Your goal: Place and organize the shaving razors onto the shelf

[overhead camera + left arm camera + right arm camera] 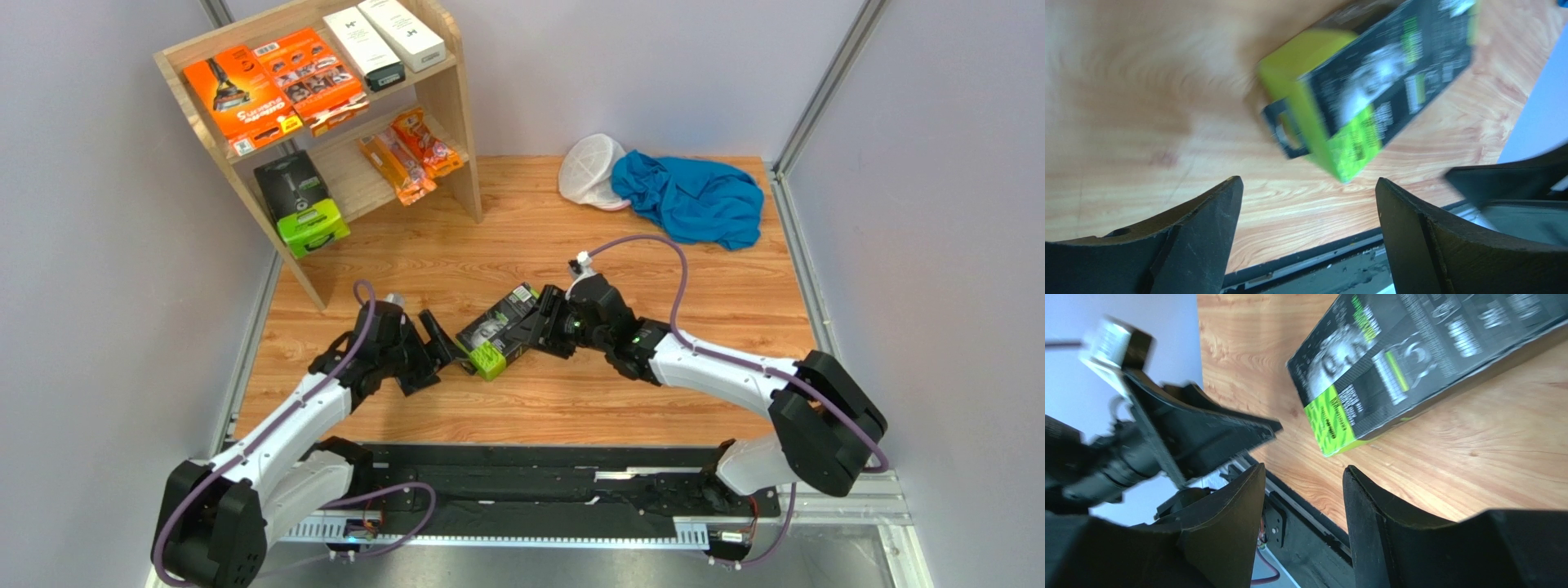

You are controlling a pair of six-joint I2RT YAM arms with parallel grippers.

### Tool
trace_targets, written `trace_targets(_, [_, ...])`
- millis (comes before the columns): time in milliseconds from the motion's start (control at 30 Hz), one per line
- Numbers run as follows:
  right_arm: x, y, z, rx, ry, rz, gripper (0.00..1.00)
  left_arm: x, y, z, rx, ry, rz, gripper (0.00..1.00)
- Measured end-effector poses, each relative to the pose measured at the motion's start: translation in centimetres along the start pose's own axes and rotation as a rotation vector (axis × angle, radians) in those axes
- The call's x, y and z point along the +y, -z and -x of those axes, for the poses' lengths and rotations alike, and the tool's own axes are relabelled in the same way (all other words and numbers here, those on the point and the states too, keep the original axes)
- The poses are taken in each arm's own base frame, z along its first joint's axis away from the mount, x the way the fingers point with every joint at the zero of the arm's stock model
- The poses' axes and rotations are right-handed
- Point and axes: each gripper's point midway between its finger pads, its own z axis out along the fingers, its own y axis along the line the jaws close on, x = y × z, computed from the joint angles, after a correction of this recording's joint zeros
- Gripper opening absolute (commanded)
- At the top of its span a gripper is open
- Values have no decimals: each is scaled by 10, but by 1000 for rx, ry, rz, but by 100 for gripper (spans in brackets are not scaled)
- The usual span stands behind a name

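A black-and-lime-green razor pack (501, 328) (1370, 79) (1425, 355) lies on the wooden table between my two grippers. My left gripper (451, 347) (1309, 180) stands open just left of its green end, nothing between the fingers. My right gripper (548, 325) (1304, 468) is open at the pack's right end, with the pack beyond its fingertips and not between them. The shelf (456, 110) at the back left holds two flat orange packs (233, 92) and two white boxes (364, 47) on top. Two small orange packets (395, 165) and another black-and-green pack (298, 202) sit on the lower tier.
A blue cloth (691, 196) and a white mesh cap (589, 169) lie at the back right of the table. A black rail (528, 490) runs along the near edge between the arm bases. Grey walls close in both sides.
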Motion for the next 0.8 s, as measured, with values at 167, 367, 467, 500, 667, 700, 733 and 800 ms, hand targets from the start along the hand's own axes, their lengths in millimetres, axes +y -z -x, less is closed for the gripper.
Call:
trace_targets(167, [-13, 3, 18, -30, -13, -30, 53, 7, -6, -11, 13, 107, -19, 70])
trace_targets(367, [-16, 5, 25, -37, -16, -34, 54, 29, -25, -29, 14, 258, -45, 61])
trace_targets(467, [-14, 7, 27, -38, -17, -24, 54, 27, -29, -31, 7, 327, -103, 60])
trace_targets(500, [-13, 8, 28, -40, -18, -19, 53, 26, -31, -30, 2, 340, -116, 60])
trace_targets(667, [-10, 17, 34, -59, -21, -1, 54, 22, -35, -24, -26, 381, -156, 54])
trace_targets(700, [-10, 18, 34, -62, -21, 1, 54, 22, -36, -23, -30, 388, -158, 53])
trace_targets(733, [-10, 20, 35, -65, -22, 4, 54, 23, -37, -22, -35, 395, -160, 52])
trace_targets(800, [-11, 21, 37, -69, -24, 6, 54, 23, -40, -20, -47, 409, -167, 53])
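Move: The black-green razor box lies flat on the table, its middle about 9 cm to the left hand's right, 6 cm ahead and 5 cm below; its green end is nearer. The shelf's near leg stands about 21 cm to the left hand's left and 10 cm ahead, the shelf's right leg some 24 cm ahead and 5 cm right. From the right hand the razor box's middle is about 6 cm left, 1 cm ahead and 9 cm below. Left hand sinks 5 cm beside the box's green end, part-closing and twisting; right hand retreats right and forward. ##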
